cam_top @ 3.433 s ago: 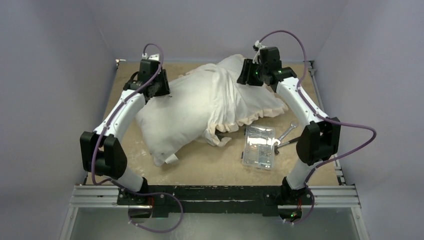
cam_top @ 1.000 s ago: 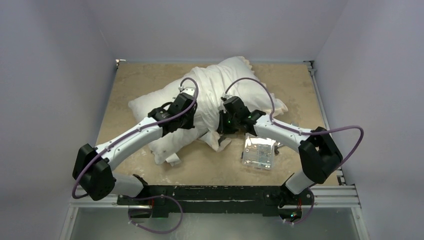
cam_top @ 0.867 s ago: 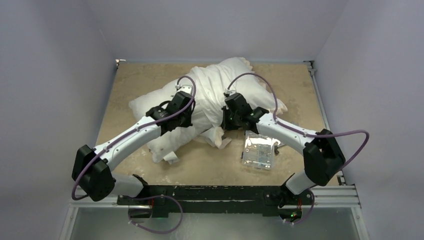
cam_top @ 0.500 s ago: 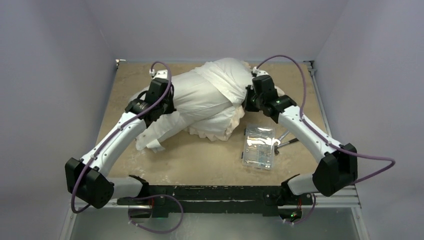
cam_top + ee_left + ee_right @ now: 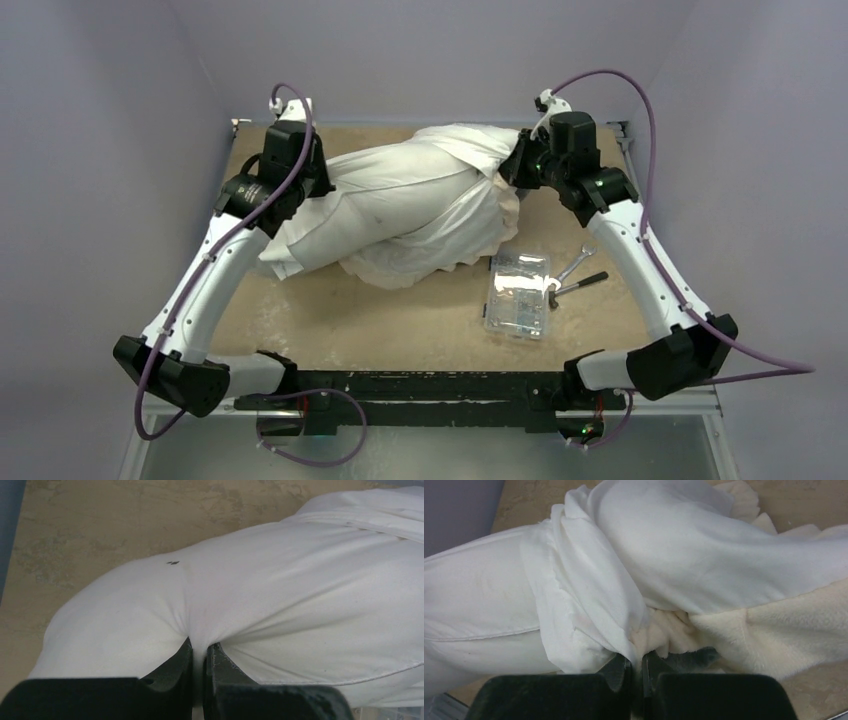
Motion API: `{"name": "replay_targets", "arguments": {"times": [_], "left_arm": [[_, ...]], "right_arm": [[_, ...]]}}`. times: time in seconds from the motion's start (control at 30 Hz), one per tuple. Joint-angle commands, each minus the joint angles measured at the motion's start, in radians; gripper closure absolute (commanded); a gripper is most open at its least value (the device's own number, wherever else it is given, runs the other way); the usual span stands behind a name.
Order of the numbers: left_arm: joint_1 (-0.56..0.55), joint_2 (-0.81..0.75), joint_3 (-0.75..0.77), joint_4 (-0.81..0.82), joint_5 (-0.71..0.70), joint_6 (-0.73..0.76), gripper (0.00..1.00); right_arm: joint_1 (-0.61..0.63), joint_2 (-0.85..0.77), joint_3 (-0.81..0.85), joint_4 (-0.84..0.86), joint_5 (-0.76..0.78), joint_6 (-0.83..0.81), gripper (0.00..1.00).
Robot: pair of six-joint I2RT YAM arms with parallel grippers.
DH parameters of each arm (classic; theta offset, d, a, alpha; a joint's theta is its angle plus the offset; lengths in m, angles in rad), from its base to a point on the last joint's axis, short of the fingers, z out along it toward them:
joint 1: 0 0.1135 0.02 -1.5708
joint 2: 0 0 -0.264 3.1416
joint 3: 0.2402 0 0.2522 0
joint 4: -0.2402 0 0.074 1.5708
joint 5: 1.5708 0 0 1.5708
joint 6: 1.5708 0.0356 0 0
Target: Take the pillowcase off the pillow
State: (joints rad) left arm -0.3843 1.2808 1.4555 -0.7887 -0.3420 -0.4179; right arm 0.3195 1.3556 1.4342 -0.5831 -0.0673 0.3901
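The plain white pillow [image 5: 375, 190] hangs stretched between my two grippers over the back of the table. My left gripper [image 5: 305, 190] is shut on a pinch of its smooth, speckled fabric [image 5: 210, 595] at the left end, with the jaws pressed together [image 5: 200, 652]. The pillowcase [image 5: 470, 215] is bunched over the pillow's right end, and its cream frill [image 5: 400, 272] droops toward the table. My right gripper [image 5: 512, 170] is shut on the pillowcase's white fabric and cream frill [image 5: 659, 630], its jaws [image 5: 637, 662] closed; a bit of dark plush [image 5: 704, 656] shows beside them.
A clear plastic box [image 5: 518, 293] lies on the table [image 5: 380, 320] at front right. A wrench [image 5: 572, 265] and a black-handled tool [image 5: 582, 282] lie just right of it. Grey walls close in the back and both sides.
Both arms have risen and moved apart, lifting pillow and pillowcase and pulling them taut. The right gripper has shut on the pillowcase's edge.
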Motion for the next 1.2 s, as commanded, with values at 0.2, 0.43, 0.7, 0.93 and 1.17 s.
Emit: {"name": "replay_targets", "arguments": {"times": [0.2,0.43,0.7,0.93,1.17], "left_arm": [[0.053,-0.203,-0.170,0.044,0.141,0.048,1.00],[0.052,-0.383,-0.484,0.103,0.367,-0.123,0.96],[0.053,-0.344,-0.552,0.224,0.516,-0.254,0.26],[0.053,-0.069,-0.159,0.085,0.622,-0.113,0.13],[0.056,0.116,0.115,0.025,0.527,-0.002,0.11]], "right_arm": [[-0.056,-0.134,-0.184,0.210,-0.366,-0.073,1.00],[-0.056,-0.224,-0.429,0.180,-0.531,-0.102,0.86],[-0.056,-0.262,-0.440,0.060,-0.373,-0.143,0.46],[-0.056,-0.263,-0.306,-0.043,-0.374,-0.183,0.07],[-0.056,-0.303,-0.256,-0.095,-0.326,-0.185,0.01]]}}
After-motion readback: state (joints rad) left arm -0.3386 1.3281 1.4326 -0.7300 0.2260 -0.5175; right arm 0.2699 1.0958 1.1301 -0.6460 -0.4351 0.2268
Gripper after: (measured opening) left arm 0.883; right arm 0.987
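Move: Each hand pinches one end of the pillow in the air: its middle is roughly 12 cm right and 2 cm back of the left hand, 20 cm left and 4 cm back of the right, and about 8 cm below both. The landing spot on the table is some 9 cm back and 7 cm right of the left hand, 9 cm back and 23 cm left of the right, 26 cm down. From the right hand, the clear box is 18 cm back, 4 cm right; the hammer 17 cm back, 17 cm right; both 28 cm down. Both hands keep their pinch on pillow and pillowcase through a tiny lift, then swing back and down some 10 cm towards the table and open, letting go. The left rolls its left side down about 25 degrees, turns clockwise, edges right, then rises forward about 10 cm over the pillow; the right turns some 20 degrees counter-clockwise and backs straight up about 5 cm. ##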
